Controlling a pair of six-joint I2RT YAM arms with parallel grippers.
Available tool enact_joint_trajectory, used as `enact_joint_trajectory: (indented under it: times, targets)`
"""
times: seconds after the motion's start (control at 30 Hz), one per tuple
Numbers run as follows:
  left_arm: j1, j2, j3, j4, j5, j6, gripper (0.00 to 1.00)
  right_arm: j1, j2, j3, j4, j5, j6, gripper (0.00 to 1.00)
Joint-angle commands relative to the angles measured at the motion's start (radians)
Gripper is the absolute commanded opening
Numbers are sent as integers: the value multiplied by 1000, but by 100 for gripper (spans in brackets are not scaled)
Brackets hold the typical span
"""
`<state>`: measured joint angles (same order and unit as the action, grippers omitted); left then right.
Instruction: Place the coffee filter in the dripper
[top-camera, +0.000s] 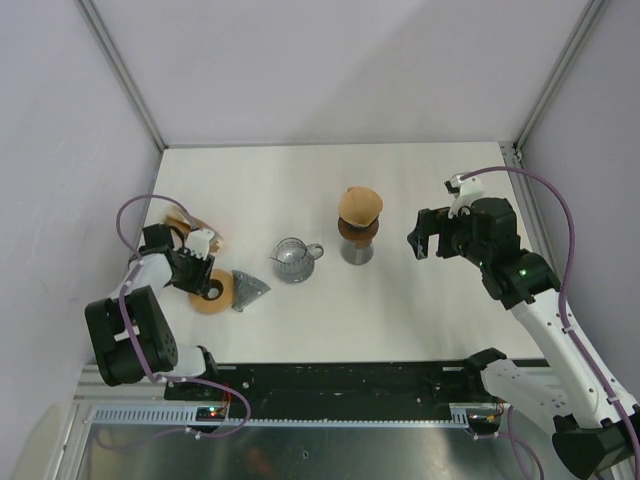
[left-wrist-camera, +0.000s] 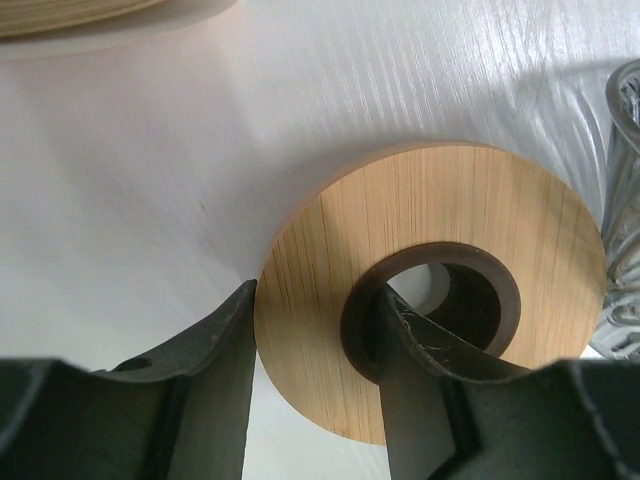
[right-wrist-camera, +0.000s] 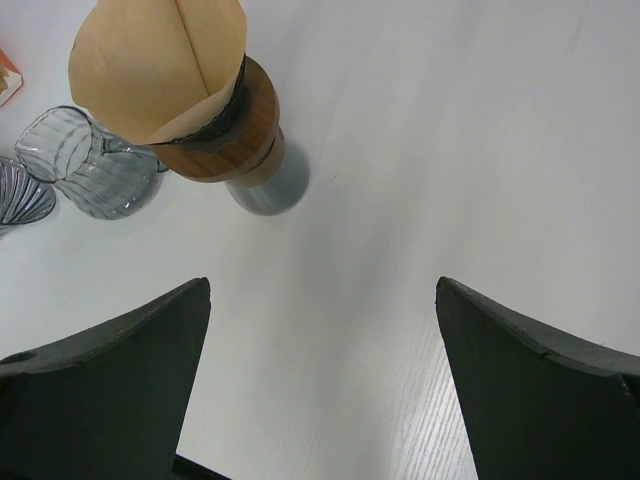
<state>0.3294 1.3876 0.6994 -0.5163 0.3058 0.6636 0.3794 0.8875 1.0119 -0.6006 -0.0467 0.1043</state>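
The brown paper coffee filter (top-camera: 359, 204) (right-wrist-camera: 160, 65) stands open-side up in the dripper (right-wrist-camera: 225, 130), which has a wooden collar and rests on a grey cup (top-camera: 358, 248) at the table's middle. My right gripper (top-camera: 421, 241) (right-wrist-camera: 322, 290) hovers to its right, open and empty. My left gripper (top-camera: 205, 276) (left-wrist-camera: 315, 295) is at the left, over a flat wooden ring (top-camera: 213, 291) (left-wrist-camera: 440, 230). One finger presses the ring's outer edge, while the other sits inside the dark hole against its rim.
A ribbed glass cone (top-camera: 250, 285) (right-wrist-camera: 15, 195) lies beside the ring. A glass pitcher (top-camera: 294, 260) (right-wrist-camera: 95, 165) stands between it and the cup. A brown stack (top-camera: 190, 224) sits behind the left gripper. Grey walls close in the white table (top-camera: 300, 180).
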Motion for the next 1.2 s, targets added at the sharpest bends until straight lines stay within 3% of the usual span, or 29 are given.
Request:
enact_joint_trajectory:
  times: [0.0,0.4,0.6,0.9,1.17]
  targets:
    - [25,-81,37,-57,7,26,0,-4,2,-1,34,-1,-3,99]
    - [30,-187,169,-180,37,27,0,-6,8,-1,34,3,-8,99]
    - [12,-198,332,-288,144,-22,0,-7,6,-1,34,4,-9,99]
    - [-276,-95,546,-363,150,-110,0,-9,11,-1,26,11,-11,99]
    - [-563,119,678,-363,112,-147,0,-10,21,0,21,16,-12,99]
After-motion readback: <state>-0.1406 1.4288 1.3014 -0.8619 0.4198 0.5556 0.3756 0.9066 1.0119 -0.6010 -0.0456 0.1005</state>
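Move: The left hand grips one side of the light wood ring at table height. The glass pitcher stands about 22 cm to its right and 6 cm ahead, its middle some 3 cm higher. The clear dripper lies 12 cm to the hand's right and 1 cm back; the filter bag is 14 cm ahead, level sideways. The filled dripper's carafe stands 37 cm right, 9 cm ahead. From the right hand, the pitcher is some 26 cm left, 5 cm ahead and 21 cm below. Up first, slowly and then faster, the left hand carries the light wood ring about 16 cm off the table, its fingers tipping outward as it climbs. Near the top it swings right about 15 cm and somewhat forward towards the glass pitcher, turning some 25 degrees clockwise. The pinch on the ring's rim stays unchanged. ##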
